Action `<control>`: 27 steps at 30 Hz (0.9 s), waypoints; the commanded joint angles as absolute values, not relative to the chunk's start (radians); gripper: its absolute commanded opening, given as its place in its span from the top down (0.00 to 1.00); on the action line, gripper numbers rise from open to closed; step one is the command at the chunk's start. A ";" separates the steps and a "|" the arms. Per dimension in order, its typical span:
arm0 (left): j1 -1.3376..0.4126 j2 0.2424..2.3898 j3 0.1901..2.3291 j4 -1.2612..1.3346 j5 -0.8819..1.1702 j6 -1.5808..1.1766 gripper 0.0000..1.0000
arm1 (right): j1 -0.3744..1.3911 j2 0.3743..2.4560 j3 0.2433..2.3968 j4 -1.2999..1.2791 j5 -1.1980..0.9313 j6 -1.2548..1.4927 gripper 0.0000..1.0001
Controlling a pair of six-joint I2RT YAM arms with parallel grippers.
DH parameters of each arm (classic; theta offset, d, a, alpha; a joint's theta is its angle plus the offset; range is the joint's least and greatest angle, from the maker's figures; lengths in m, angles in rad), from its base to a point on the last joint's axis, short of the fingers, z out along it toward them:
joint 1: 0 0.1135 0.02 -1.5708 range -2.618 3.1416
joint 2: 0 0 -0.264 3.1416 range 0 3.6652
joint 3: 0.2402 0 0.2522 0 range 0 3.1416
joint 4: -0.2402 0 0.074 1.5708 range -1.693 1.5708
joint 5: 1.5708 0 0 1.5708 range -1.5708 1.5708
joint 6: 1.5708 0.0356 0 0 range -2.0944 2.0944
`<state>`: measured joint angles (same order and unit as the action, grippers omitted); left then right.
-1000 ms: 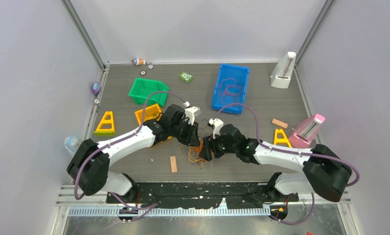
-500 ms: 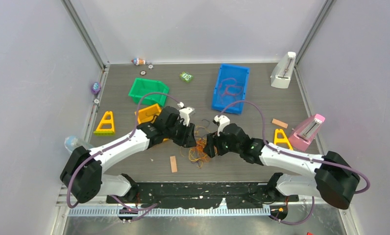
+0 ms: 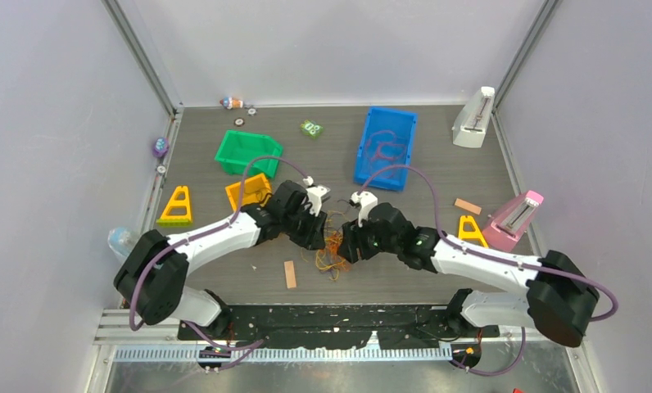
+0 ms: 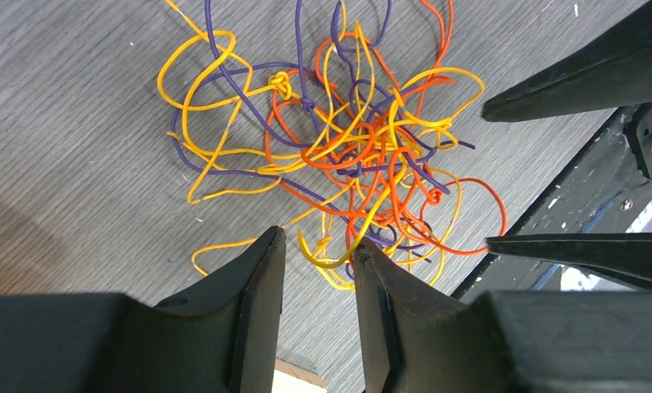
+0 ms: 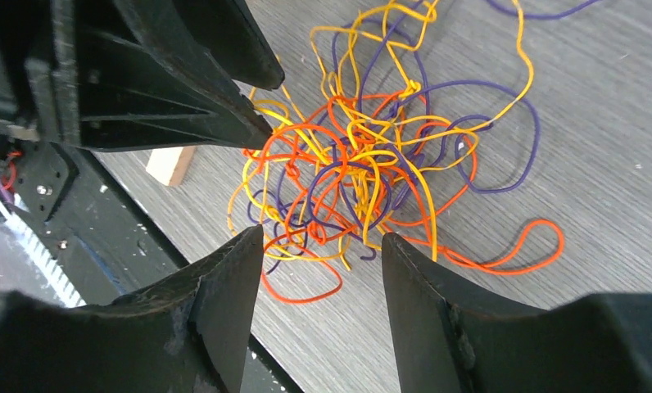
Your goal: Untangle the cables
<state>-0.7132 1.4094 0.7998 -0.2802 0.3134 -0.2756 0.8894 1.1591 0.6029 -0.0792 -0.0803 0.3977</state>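
The cables (image 3: 332, 250) lie on the table as one knotted heap of thin orange, yellow and purple strands (image 4: 347, 147), with loose loops spreading out from it (image 5: 364, 164). My left gripper (image 4: 319, 239) hovers open at the heap's left edge (image 3: 319, 236); a yellow loop lies just past its tips, ungripped. Facing it, my right gripper (image 5: 322, 234) is open over the heap's right edge (image 3: 347, 246), an orange loop between its fingers. Each wrist view shows the other gripper's fingers (image 4: 568, 82) (image 5: 208, 90) across the tangle.
A small wooden block (image 3: 290, 273) lies left of the heap, near the table's black front edge (image 5: 101, 237). Behind are a blue bin (image 3: 405, 151) holding more wire, a green bin (image 3: 247, 152), an orange bin (image 3: 247, 190), yellow triangles (image 3: 176, 205) and two metronomes (image 3: 515, 217).
Both wrists have stayed close around the tangle, the right one moving up a little. The left jaws stand wider than a second ago; the heap itself has barely shifted.
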 commanded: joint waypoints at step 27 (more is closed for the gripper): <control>-0.478 1.185 0.744 -0.268 0.071 -0.424 1.00 | 0.701 0.966 0.533 -0.422 0.331 0.587 0.91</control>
<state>-0.5343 1.2625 0.7551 -0.2264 0.1711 -0.3752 0.8173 1.0283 0.5652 -0.2153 0.2008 0.4957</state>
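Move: Under and between the two hands lies the cable tangle: its middle is some 3 cm to the left hand's right, 1 cm back and 6 cm down, and a yellow loop from it already stands about 1 cm below that hand's open fingertips. From the right hand, the tangle's middle is about 5 cm left, 1 cm ahead and 8 cm down. The wooden block lies roughly 6 cm left and 7 cm back of the left hand, the orange bin 14 cm left and 9 cm ahead of it. Dipping about 1 cm and edging right, the left hand shuts on the yellow loop, while the right drops some 6 cm into the tangle and pinches a bundle. Then, both keeping hold, they draw apart: left hand forward, left and slightly up, turning some 20 degrees counter-clockwise; right hand about 8 cm right, back up 6 cm and a little forward, turning clockwise. ##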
